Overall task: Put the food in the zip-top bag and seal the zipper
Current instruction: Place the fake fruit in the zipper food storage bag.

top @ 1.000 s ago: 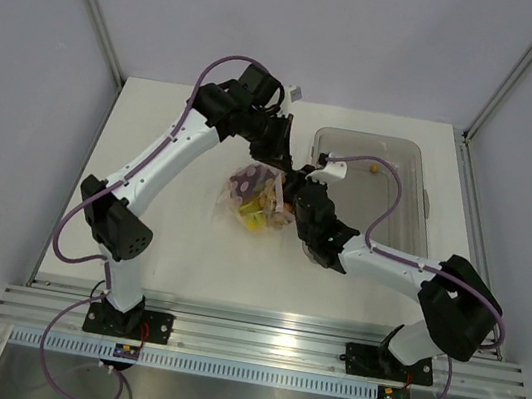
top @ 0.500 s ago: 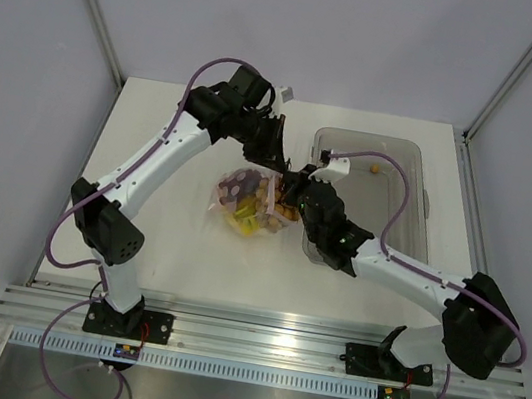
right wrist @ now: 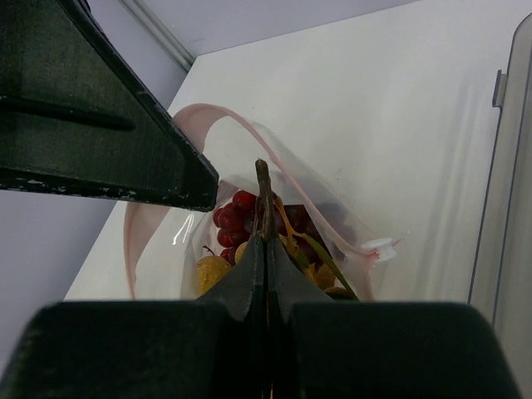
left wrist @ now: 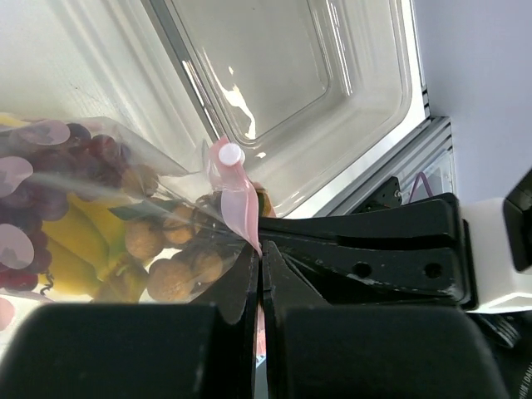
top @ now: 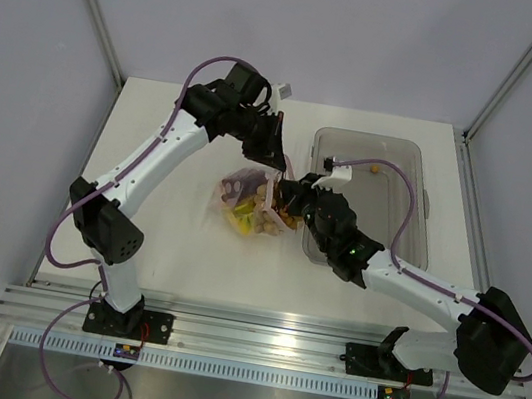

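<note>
The zip-top bag (top: 244,199) lies mid-table, partly lifted, with the food inside. In the left wrist view I see dark red grapes (left wrist: 83,158), yellow bananas (left wrist: 71,245) and tan round fruits (left wrist: 170,270) through the plastic. My left gripper (left wrist: 262,249) (top: 274,160) is shut on the pink zipper (left wrist: 237,195) just below its white slider (left wrist: 229,154). My right gripper (right wrist: 264,237) (top: 285,195) is shut on a thin brown stem (right wrist: 263,187) of the round fruit cluster, sticking out of the bag's open mouth. The pink zipper (right wrist: 249,133) arches around it, and grapes (right wrist: 237,212) lie below.
A rigid clear tray (top: 418,198) stands right of the bag, with one small orange fruit (top: 376,167) at its far end. Its rim (right wrist: 505,166) shows at the right of the right wrist view. The two grippers are close together over the bag's mouth.
The right arm has swung its elbow out to the right while its gripper stays over the bag's mouth. The left gripper has barely moved, holding the bag edge. Both stay shut.
</note>
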Motion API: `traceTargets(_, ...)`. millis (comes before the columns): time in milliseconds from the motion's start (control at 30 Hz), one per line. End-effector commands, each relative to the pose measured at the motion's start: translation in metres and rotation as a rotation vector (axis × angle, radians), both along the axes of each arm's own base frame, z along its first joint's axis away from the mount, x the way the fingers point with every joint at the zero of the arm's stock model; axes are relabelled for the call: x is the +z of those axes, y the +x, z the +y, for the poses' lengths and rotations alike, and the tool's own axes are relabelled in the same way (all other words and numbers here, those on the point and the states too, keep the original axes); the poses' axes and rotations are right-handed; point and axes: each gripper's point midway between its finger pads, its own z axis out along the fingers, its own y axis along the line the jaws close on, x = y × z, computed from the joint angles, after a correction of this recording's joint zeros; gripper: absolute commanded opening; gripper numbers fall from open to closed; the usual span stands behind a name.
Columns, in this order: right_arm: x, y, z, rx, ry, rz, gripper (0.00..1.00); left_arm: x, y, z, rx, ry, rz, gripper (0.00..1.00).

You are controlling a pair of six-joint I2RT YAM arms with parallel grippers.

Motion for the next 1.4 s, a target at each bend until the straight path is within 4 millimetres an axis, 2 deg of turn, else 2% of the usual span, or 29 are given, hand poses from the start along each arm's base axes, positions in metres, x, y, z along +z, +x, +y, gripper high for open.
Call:
traceTargets(0, 0.021, -0.015, 0.016, 0.102, 0.051, -0.050, 0.00, 0.041, 0.007, -0.012, -0.029, -0.124, -0.105, 0.00)
traceTargets(100, 0.017, -0.014, 0.028, 0.142, 0.027, -0.045, 0.00, 0.045, 0.005, -0.015, -0.040, -0.148, -0.099, 0.00)
traceTargets(233, -0.002, 0.000, 0.048, 0.157, -0.037, 0.004, 0.00, 0.055, -0.001, -0.020, -0.066, -0.194, -0.102, 0.00)
traceTargets(367, -0.010, 0.010, 0.050, 0.118, -0.070, 0.028, 0.00, 0.064, -0.005, -0.017, -0.064, -0.201, -0.124, 0.00)
traceTargets(400, -0.009, 0.010, 0.050, 0.117, -0.076, 0.033, 0.04, 0.062, -0.004, -0.014, -0.058, -0.189, -0.131, 0.00)
traceTargets(500, 0.004, 0.005, 0.038, 0.103, -0.074, 0.017, 0.27, 0.057, -0.003, -0.007, -0.043, -0.164, -0.132, 0.00)
traceTargets(567, 0.019, -0.004, 0.026, 0.097, -0.053, -0.001, 0.38, 0.049, -0.001, -0.003, -0.031, -0.149, -0.121, 0.00)
traceTargets(667, 0.037, -0.016, 0.011, 0.100, -0.039, -0.013, 0.41, 0.045, 0.002, 0.003, -0.023, -0.146, -0.120, 0.00)
traceTargets(700, 0.040, -0.019, 0.007, 0.100, -0.040, -0.014, 0.47, 0.045, 0.003, 0.004, -0.021, -0.144, -0.124, 0.00)
traceTargets(733, 0.038, -0.023, 0.003, 0.102, -0.056, 0.000, 0.48, 0.045, 0.003, 0.004, -0.022, -0.146, -0.126, 0.00)
traceTargets(767, 0.045, -0.027, -0.001, 0.108, -0.049, -0.007, 0.50, 0.046, 0.003, 0.005, -0.022, -0.147, -0.130, 0.00)
traceTargets(800, 0.040, -0.030, -0.003, 0.113, -0.069, 0.013, 0.54, 0.047, 0.002, 0.004, -0.024, -0.148, -0.134, 0.00)
traceTargets(900, 0.042, -0.035, -0.014, 0.092, -0.081, 0.036, 0.56, 0.044, 0.002, 0.005, -0.023, -0.144, -0.127, 0.00)
traceTargets(967, 0.034, -0.037, -0.032, 0.032, -0.098, 0.094, 0.60, 0.045, 0.001, 0.006, -0.020, -0.146, -0.132, 0.00)
traceTargets(1000, 0.023, -0.037, -0.045, 0.001, -0.123, 0.140, 0.60, 0.044, 0.000, 0.007, -0.019, -0.146, -0.131, 0.00)
traceTargets(1067, 0.020, -0.039, -0.060, -0.031, -0.067, 0.206, 0.58, 0.046, -0.001, 0.007, -0.018, -0.150, -0.140, 0.00)
traceTargets(1100, 0.017, -0.032, -0.074, -0.068, -0.047, 0.235, 0.58, 0.046, 0.000, 0.008, -0.016, -0.149, -0.140, 0.00)
traceTargets(1133, 0.011, -0.037, -0.079, -0.059, -0.007, 0.285, 0.56, 0.047, -0.001, 0.008, -0.016, -0.151, -0.143, 0.00)
traceTargets(1233, -0.001, -0.035, -0.096, -0.070, 0.034, 0.368, 0.55, 0.047, -0.001, 0.008, -0.019, -0.151, -0.144, 0.00)
traceTargets(1367, -0.017, -0.039, -0.088, -0.016, 0.006, 0.448, 0.55, 0.046, 0.000, 0.008, -0.021, -0.151, -0.143, 0.00)
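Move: The right hand still holds the brown fruit bunch by its stem at the bag's mouth, whose middle is about 2 cm to its left, level fore-and-aft and some 4 cm below. The bananas in the bag sit roughly 9 cm left, 5 cm back and 14 cm below; the clear bin's middle is about 21 cm right, 2 cm ahead and 17 cm below. From the left hand, keeping its pinch on the rim, the mouth's middle lies some 6 cm back, 2 cm right, 5 cm below. The right hand feeds the brown fruit left into the bag, opens, then withdraws about 14 cm right. ##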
